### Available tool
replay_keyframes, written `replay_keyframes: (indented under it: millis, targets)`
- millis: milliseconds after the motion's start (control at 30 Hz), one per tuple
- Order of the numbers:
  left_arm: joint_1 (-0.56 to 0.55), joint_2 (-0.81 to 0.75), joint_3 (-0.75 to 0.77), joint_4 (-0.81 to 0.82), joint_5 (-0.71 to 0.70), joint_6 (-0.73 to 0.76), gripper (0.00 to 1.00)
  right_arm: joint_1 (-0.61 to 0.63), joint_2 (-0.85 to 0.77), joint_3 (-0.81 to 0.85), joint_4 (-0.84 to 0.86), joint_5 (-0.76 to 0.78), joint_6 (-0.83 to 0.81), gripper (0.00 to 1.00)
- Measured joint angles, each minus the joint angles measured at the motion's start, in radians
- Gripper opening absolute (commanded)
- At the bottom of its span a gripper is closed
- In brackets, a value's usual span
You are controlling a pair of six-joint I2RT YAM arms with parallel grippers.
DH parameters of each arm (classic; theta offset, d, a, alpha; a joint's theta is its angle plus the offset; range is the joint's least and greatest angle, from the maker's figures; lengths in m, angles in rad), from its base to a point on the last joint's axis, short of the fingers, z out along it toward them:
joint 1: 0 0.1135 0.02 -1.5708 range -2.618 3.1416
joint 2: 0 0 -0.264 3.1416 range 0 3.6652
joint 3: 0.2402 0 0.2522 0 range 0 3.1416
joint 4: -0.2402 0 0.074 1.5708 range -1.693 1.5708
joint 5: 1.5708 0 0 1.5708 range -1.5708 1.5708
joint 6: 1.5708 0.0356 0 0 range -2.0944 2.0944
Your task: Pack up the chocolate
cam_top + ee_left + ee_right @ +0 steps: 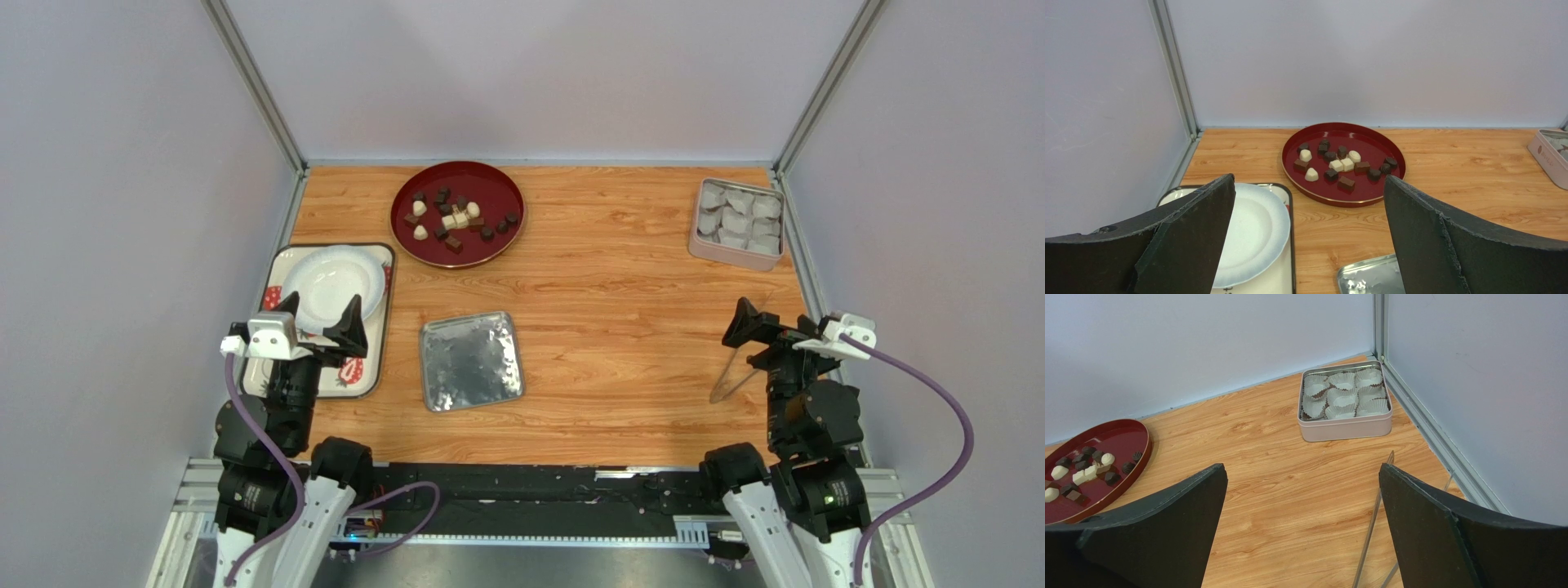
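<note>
The chocolate [456, 218] is several small dark brown and cream-white pieces lying on a round red tray [485, 190] at the back middle. The pieces also show in the left wrist view [1339, 164] and at the left edge of the right wrist view [1088, 468]. An open tin [703, 251] lined with white paper cups stands at the back right [1346, 430]. My left gripper [321, 321] is open and empty over a white plate, well short of the red tray [1364, 138]. My right gripper [767, 333] is open and empty at the right, near metal tongs [732, 368].
The tin's silver lid [471, 360] lies flat in the middle of the table [1367, 278]. A white plate [329, 282] rests on a rectangular patterned tray [350, 374] at the left. The tongs [1370, 533] lie under my right fingers. Grey walls close three sides.
</note>
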Motion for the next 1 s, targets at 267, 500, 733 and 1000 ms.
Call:
replay_keyframes:
  millis: [267, 500, 733, 1000]
  targets:
    - [-0.005, -0.013, 0.0, -0.003, 0.006, -0.008, 0.99, 0.0, 0.011, 0.007, -0.007, -0.021, 0.003, 0.99]
    - [-0.006, -0.034, 0.005, -0.046, 0.032, -0.056, 0.99, 0.0, 0.179, 0.093, -0.058, -0.064, 0.03, 0.99]
    - [-0.026, -0.053, 0.011, -0.129, 0.023, -0.111, 0.98, 0.0, 0.568, 0.241, -0.074, -0.129, 0.119, 1.0]
    - [-0.084, -0.066, 0.011, -0.151, -0.011, -0.1, 0.98, -0.053, 1.083, 0.488, -0.105, -0.129, 0.164, 1.0]
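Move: From the right hand the pink tin of paper cups lies roughly 31 cm ahead, 12 cm to the right and 18 cm below. The red tray of chocolates stands about level with that tin in reach but some 34 cm to the hand's left. Two slotted spatulas lie below, roughly 11 cm ahead and 7 cm right. From the left hand the tin is about 32 cm ahead and 56 cm right. Heading towards the pink tin with nothing touched yet, the right hand starts slowly, then speeds forward about 15 cm while sinking 7 and easing some 5 cm left. Its fingers stay wide open and tip down by nearly 40 degrees. The empty left hand, also open, sinks and draws back slightly, turning a little clockwise. ##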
